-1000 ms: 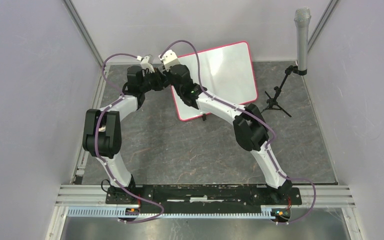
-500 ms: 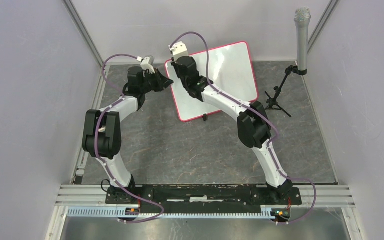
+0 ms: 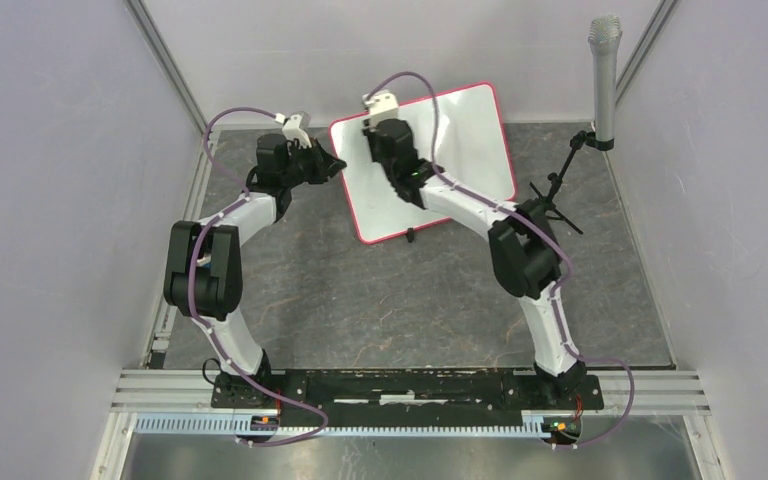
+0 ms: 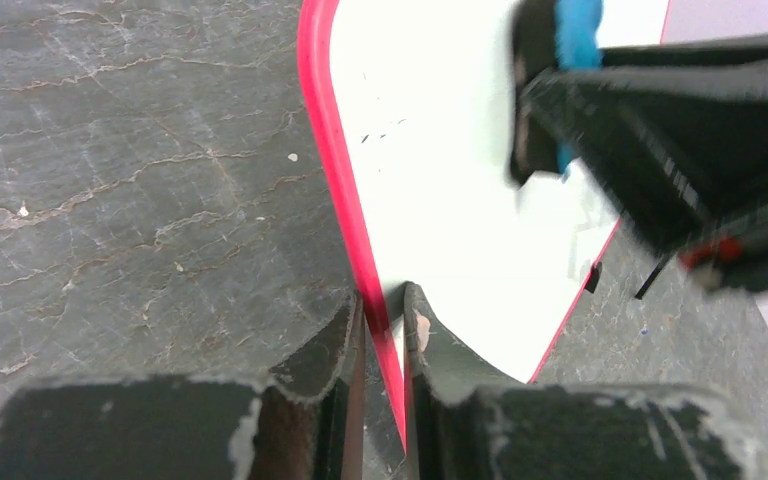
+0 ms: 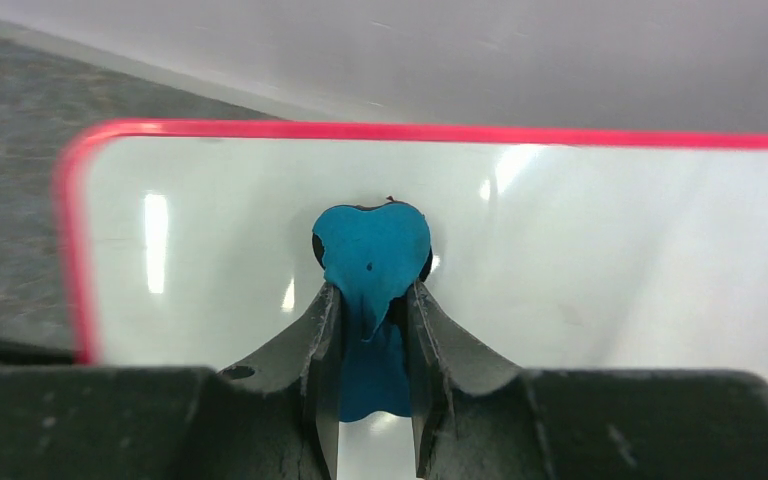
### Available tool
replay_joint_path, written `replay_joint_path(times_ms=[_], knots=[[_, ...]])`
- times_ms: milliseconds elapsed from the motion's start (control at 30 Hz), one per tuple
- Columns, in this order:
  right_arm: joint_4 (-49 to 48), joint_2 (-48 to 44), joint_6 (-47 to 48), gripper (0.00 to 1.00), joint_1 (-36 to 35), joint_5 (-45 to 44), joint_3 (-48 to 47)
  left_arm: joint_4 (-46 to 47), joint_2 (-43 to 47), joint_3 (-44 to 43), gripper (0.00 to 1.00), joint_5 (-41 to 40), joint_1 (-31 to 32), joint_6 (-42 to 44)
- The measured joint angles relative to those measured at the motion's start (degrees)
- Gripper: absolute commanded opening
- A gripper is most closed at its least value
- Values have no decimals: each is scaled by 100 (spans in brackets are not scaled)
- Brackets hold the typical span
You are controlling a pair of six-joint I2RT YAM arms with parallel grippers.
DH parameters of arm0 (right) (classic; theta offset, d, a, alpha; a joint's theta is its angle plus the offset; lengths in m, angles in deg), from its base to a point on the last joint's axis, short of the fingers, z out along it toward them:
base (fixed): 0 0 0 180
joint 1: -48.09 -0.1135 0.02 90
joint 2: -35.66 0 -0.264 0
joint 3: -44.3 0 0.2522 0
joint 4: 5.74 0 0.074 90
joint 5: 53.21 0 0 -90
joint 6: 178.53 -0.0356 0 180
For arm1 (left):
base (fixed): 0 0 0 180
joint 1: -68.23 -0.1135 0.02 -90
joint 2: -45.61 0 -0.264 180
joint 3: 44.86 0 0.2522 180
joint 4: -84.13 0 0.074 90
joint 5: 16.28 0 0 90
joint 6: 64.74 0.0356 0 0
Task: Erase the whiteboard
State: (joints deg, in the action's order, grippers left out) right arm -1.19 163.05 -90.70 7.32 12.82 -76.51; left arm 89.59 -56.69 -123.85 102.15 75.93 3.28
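The whiteboard (image 3: 460, 140), glossy white with a pink-red frame, lies at the back middle of the table. My left gripper (image 3: 335, 165) is shut on its left frame edge (image 4: 345, 200); the red rim runs between the fingers (image 4: 420, 330). My right gripper (image 3: 388, 140) is over the board's upper left part, shut on a blue-and-black eraser (image 5: 372, 255) that is held just above the white surface (image 5: 610, 250). The eraser also shows in the left wrist view (image 4: 575, 40). A few tiny black specks (image 4: 380, 132) show on the board near the left edge.
A microphone (image 3: 605, 75) on a small black tripod (image 3: 555, 200) stands at the back right, close to the board's right edge. Grey walls enclose the dark stone-patterned table (image 3: 360, 300). The arm bases sit on a rail (image 3: 400, 390) at the near edge.
My right gripper has moved with the eraser from the board's left edge rightwards and farther back across the white surface. The left gripper has kept its hold on the frame.
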Motion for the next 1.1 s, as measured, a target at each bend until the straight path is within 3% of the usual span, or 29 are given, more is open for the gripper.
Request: replay_joint_path(times_ms=[300, 500, 633, 833, 967, 1100], knots=[[-470, -1097, -420, 1, 1585, -173, 2157, 0, 0, 0, 2, 26, 7, 26], [-374, -2236, -422, 1, 1432, -361, 3821, -20, 13, 0, 4, 52, 4, 107], [-249, -3038, -452, 1, 1036, -269, 4677, -39, 35, 0, 19, 48, 4, 116], [-114, -3884, -555, 2, 597, 101, 5810, -87, 92, 0, 60, -13, 11, 166], [284, -4044, -575, 4, 133, 264, 6437, -175, 227, 0, 75, -96, 9, 216], [726, -4312, -662, 26, -330, 481, 7014, -323, 479, 0, 82, -173, 9, 216]])
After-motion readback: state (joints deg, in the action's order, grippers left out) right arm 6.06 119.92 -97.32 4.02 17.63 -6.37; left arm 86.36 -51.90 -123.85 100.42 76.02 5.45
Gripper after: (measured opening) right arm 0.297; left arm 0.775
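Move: The right hand, still gripping the blue eraser at the whiteboard's upper left, is headed for bare table about 29 cm back, 17 cm right and 20 cm below. From it the board's middle is some 5 cm back, 13 cm right and 8 cm lower; the board's left black foot, about 16 cm back, 9 cm right, 20 cm lower. The left hand already pinches the board's left edge, with the board's middle roughly 19 cm to its right, level in depth, 6 cm lower. The right arm keeps its grip on the eraser and sweeps fast to the right, about 21 cm across the upper whiteboard while sinking, then swings back some 26 cm and lower, away from the board and down towards the table in front of it, fingers tipping down about 30 degrees. Only near the end does the left hand open wide, let go of the board's left edge and rise about 3 cm. ##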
